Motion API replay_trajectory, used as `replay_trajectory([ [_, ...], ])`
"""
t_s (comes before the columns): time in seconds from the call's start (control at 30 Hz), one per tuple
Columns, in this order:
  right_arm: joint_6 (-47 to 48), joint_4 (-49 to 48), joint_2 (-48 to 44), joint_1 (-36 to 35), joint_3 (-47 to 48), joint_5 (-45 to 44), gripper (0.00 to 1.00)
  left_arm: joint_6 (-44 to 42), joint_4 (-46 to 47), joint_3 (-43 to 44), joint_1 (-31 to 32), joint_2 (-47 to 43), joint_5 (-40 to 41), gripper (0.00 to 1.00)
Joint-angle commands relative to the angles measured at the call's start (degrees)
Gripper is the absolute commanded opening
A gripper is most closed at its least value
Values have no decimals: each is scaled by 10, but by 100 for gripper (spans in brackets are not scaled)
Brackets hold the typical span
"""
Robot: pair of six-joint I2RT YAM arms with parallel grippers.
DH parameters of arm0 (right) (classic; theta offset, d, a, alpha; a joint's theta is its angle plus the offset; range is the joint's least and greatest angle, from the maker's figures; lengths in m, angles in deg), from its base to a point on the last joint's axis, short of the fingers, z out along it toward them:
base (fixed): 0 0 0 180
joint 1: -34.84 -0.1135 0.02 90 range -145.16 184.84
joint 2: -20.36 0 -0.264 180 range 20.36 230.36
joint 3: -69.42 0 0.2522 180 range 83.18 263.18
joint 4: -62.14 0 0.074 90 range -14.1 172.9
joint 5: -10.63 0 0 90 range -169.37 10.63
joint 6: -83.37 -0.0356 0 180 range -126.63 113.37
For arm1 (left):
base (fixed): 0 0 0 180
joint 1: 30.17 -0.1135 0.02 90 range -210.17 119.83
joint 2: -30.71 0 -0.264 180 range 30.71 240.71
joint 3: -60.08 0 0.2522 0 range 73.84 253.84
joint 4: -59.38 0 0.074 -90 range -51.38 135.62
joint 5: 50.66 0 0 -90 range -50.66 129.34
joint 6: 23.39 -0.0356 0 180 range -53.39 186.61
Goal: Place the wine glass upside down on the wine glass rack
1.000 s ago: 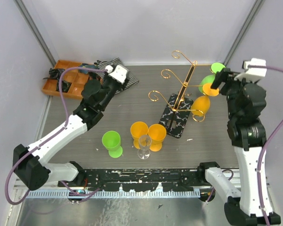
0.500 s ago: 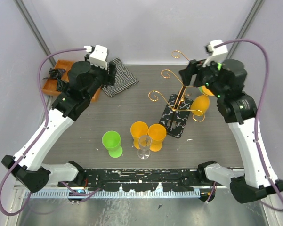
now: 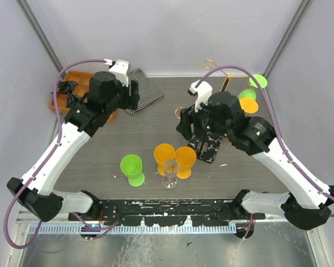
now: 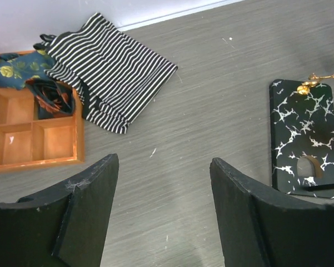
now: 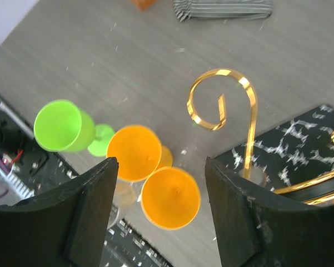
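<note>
Four wine glasses stand upright near the table's front: a green one [image 3: 131, 167], two orange ones [image 3: 164, 153] [image 3: 185, 157] and a clear one [image 3: 170, 170]. The wine glass rack's black speckled base [image 3: 209, 148] lies behind them, its gold stem mostly hidden by my right arm. My right gripper [image 3: 183, 120] hangs open above the rack's left scroll [image 5: 222, 100]. Through its fingers I look down on the orange glasses [image 5: 170, 197] and the green one [image 5: 60, 125]. My left gripper [image 3: 134, 93] is open and empty over bare table [image 4: 164, 161] at the back left.
A striped cloth [image 3: 143, 89] lies at the back, next to an orange divided tray [image 4: 33, 139] with patterned fabric in it. Green [image 3: 246, 94] and orange [image 3: 248, 105] glasses hang at the rack's far right. Walls close the table at the back and sides.
My right arm has swung from the back right corner leftward and forward over the rack. My left arm has lowered and come forward a little; its jaws stand wider.
</note>
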Motion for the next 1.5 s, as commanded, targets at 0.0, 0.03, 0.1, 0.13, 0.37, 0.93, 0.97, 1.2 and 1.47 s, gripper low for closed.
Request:
replay_trajectory([
  [0.0, -59, 27, -18, -55, -28, -34, 68, 36, -9, -13, -5, -14, -23, 73],
  [0.03, -64, 27, -17, -69, -34, -36, 68, 40, -4, -21, -5, -15, -25, 73],
  [0.1, -73, 35, -11, -93, -44, -46, 68, 48, -2, -35, -5, -38, -25, 73],
  [0.13, -76, 40, -8, -103, -47, -50, 67, 50, -4, -39, -5, -42, -25, 73],
  [0.37, -93, 48, 6, -147, -77, -58, 61, 54, -16, -61, -5, -70, -19, 74],
  [0.93, -98, 39, 28, -180, -143, -49, 47, 43, -17, -61, -5, -56, -18, 75],
  [0.97, -95, 37, 34, -181, -143, -49, 46, 42, -17, -61, -5, -55, -18, 75],
  [1.2, -86, 16, 60, -185, -134, -46, 28, 36, -15, -65, -5, -55, -12, 75],
  [1.47, -71, 90, 69, -185, -57, -75, 1, 37, -27, -48, -5, -46, -6, 75],
])
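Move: The clear wine glass stands about 10 cm back and 7 cm left of my right hand, its middle some 21 cm below. Beside it at that height, from the same hand: one orange glass 5 cm back and 10 cm left, the other 6 cm back and 2 cm left, the green glass 9 cm back and 20 cm left. From my open left hand the clear glass lies roughly 22 cm back, 11 cm right and 20 cm below. I sink my right hand some 14 cm while drawing it back about 8 cm and a little left, away from the rack and down to the clear glass's rim, tipping the fingers about 25 degrees more downward. Over the last part I shut them, pinching the rim's wall on the side next to the orange glasses. My left hand, still open, eases back about 3 cm and slightly down. ##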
